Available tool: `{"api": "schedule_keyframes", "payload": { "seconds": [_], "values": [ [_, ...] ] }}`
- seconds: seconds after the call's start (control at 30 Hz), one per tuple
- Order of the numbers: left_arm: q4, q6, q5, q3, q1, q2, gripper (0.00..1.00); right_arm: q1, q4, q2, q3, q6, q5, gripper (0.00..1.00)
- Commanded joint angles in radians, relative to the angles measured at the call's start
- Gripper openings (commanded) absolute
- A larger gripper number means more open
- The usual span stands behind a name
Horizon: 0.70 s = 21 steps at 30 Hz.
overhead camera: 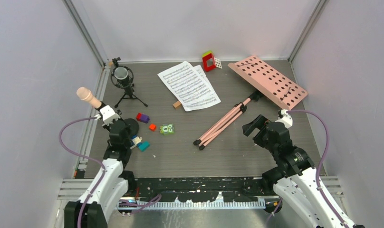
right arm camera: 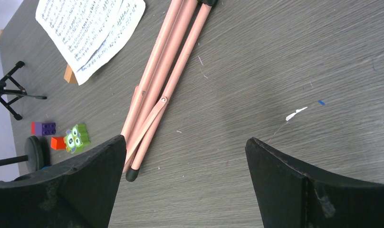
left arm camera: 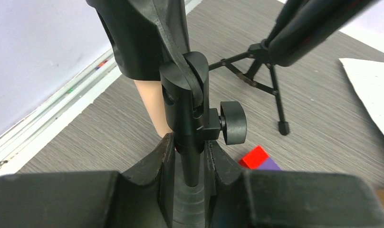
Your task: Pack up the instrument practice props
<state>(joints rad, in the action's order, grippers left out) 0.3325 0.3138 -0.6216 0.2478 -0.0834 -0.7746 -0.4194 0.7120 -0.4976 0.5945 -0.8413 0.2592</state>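
Note:
The beige-pink microphone [overhead camera: 88,96] leans to the left on its black stand, whose round base [overhead camera: 131,126] is by my left gripper [overhead camera: 109,118]. In the left wrist view the left gripper [left arm camera: 190,159] is shut on the thin black stand post [left arm camera: 192,166], just under the clamp knob [left arm camera: 234,122]. The pink music stand lies flat, its perforated desk [overhead camera: 268,80] at the back right and its folded legs [overhead camera: 223,122] pointing to the middle. White sheet-music pages [overhead camera: 189,85] lie at the back centre. My right gripper [overhead camera: 254,126] hangs open over bare table [right arm camera: 185,142], right of the leg tips [right arm camera: 133,173].
A black tripod microphone with a shock mount [overhead camera: 123,80] stands at the back left. Small toy blocks [overhead camera: 154,127] are scattered near the left arm, a wooden block [overhead camera: 177,104] lies by the pages, and a red toy [overhead camera: 208,61] is at the back. Walls enclose three sides.

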Motion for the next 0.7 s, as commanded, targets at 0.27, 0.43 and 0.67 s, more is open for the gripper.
{"api": "schedule_keyframes", "payload": {
  "seconds": [0.27, 0.43, 0.67],
  "values": [
    [-0.188, -0.010, 0.200, 0.061, -0.138, 0.323, 0.00, -0.001, -0.068, 0.001, -0.010, -0.013, -0.034, 1.00],
    [-0.228, -0.084, 0.439, 0.067, -0.215, 0.391, 0.00, -0.001, -0.054, 0.008, -0.007, -0.015, -0.030, 1.00],
    [-0.300, -0.141, 0.782, 0.029, -0.282, 0.618, 0.00, -0.001, -0.039, 0.039, -0.011, -0.015, -0.012, 1.00]
  ]
}}
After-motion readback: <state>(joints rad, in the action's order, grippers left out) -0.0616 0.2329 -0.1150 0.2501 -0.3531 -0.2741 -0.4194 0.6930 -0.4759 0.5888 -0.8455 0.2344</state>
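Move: The left hand already grips the black rod of the microphone on its round base. The green owl block, on the side it is being carried to, lies about 22 cm right, 1 cm back and 13 cm below. The orange block is some 15 cm right and level. The red-purple block is 10 cm right and 5 cm ahead, and the blue toy train 7 cm right and 9 cm back. From the right hand the green owl block is roughly 39 cm left, 5 cm ahead and 14 cm below. Sweeping right with gathering speed, about 15 cm in all, the left hand carries the held microphone towards the green owl block, drawing back some 5 cm and rising slightly. The wrist swings roughly 45 degrees clockwise, mostly in the later part, while the closed fingers keep their pinch on the rod just below the clip. ##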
